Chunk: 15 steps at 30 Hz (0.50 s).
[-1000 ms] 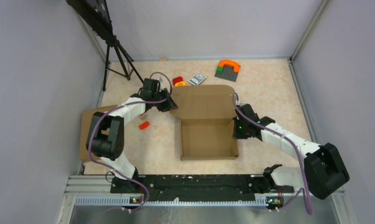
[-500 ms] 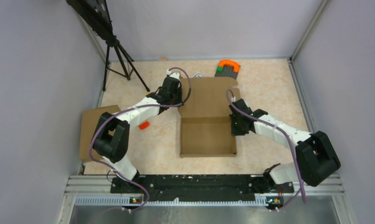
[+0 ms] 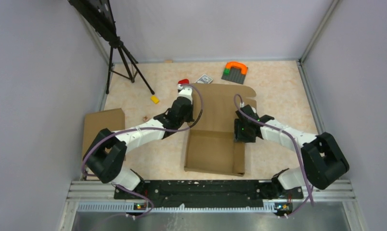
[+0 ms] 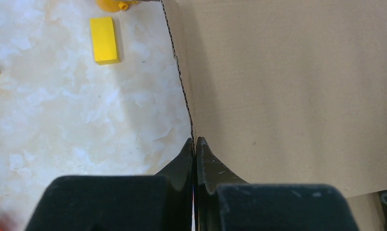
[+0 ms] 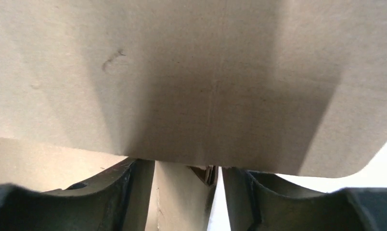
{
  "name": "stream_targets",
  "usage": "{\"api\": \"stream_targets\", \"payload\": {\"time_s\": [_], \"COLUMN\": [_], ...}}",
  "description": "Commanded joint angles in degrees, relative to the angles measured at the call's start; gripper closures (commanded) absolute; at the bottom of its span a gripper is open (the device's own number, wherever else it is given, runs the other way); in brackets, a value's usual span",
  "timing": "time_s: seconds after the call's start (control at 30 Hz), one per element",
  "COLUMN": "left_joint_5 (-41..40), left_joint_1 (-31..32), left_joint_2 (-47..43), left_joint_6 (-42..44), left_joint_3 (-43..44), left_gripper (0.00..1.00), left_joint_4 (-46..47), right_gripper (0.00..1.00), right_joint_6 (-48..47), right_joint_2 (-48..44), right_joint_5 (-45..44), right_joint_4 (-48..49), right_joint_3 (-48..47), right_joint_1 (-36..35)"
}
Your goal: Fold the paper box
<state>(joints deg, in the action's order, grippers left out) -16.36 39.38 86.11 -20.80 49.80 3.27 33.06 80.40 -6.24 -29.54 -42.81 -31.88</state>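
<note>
The paper box (image 3: 213, 154) is a brown cardboard mailer in the middle of the table. Its shallow tray is near me and its big lid flap (image 3: 225, 103) is tilted up behind the tray. My left gripper (image 3: 190, 113) is shut on the lid's left edge. The left wrist view shows the fingertips (image 4: 195, 142) pinching the corrugated edge of the box (image 4: 288, 86). At the tray's right wall my right gripper (image 3: 239, 131) stands open. In the right wrist view its fingers (image 5: 134, 192) straddle that wall, with the lid (image 5: 191, 72) hanging overhead.
A second flat brown box (image 3: 102, 127) lies at the left edge. A yellow block (image 3: 154, 99) (image 4: 105, 33) sits left of the lid, and a red piece (image 3: 183, 81) is behind it. At the back are a card pack (image 3: 204, 78), a grey plate with an orange arch (image 3: 235, 71) and a tripod (image 3: 122, 57).
My left gripper closed on the lid's left edge and swung in toward the tray, lifting the lid. My right gripper opened at the right wall. The box shifted slightly toward me.
</note>
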Motion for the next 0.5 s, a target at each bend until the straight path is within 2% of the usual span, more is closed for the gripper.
{"api": "stream_targets", "payload": {"time_s": [0.0, 0.07, 0.17, 0.27, 0.37, 0.47], "left_joint_5": [-5.1, -5.6, -6.4, -7.4, -7.9, -8.1], "left_joint_1": [0.7, 0.8, 0.9, 1.0, 1.0, 1.0], "left_joint_2": [-1.2, -1.6, -2.1, -2.0, -2.6, -3.2], "left_joint_6": [2.1, 1.9, 1.9, 1.7, 1.7, 2.0], "left_joint_3": [-0.2, -0.5, -1.4, -1.2, -1.5, -2.0], "left_gripper": [1.00, 1.00, 1.00, 1.00, 1.00, 1.00], "left_joint_4": [2.2, 2.2, 3.1, 2.4, 2.5, 2.9], "right_gripper": [0.43, 0.36, 0.32, 0.27, 0.17, 0.12], "right_joint_6": [1.2, 1.0, 0.6, 0.5, 0.5, -0.4], "right_joint_2": [-4.4, -5.3, -6.7, -7.9, -10.3, -14.7], "right_joint_5": [-2.0, -3.8, -4.9, -4.8, -4.6, -2.7], "right_joint_4": [1.5, 0.3, -1.2, -2.6, -3.1, -1.9], "right_joint_3": [-0.8, -1.2, -1.8, -2.2, -2.2, -1.7], "right_joint_1": [-0.6, -0.6, -0.5, -0.5, -0.4, 0.3]}}
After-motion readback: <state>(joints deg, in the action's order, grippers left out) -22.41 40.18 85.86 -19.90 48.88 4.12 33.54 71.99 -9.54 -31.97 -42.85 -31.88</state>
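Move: The left gripper already pinches the lid's left edge; the tray it is to cover has its middle about 14 cm back, 9 cm right and 8 cm below, and the lid's middle is some 12 cm right and 2 cm ahead. The right gripper's half-open fingers straddle the tray's hinge-side right corner, 1 cm ahead and 1 cm below; from there the tray's middle is about 5 cm back and 11 cm left, the lid's middle 11 cm ahead, 7 cm left and 6 cm higher. Raise the right gripper about 3.5 cm nearly straight up off the tray's hinge-side right corner, easing a little left and spreading its fingers from half open to nearly wide. Meanwhile keep the left fingers shut on the lid's left edge and draw it slowly left a little over 1 cm, with a slight counter-clockwise turn. ##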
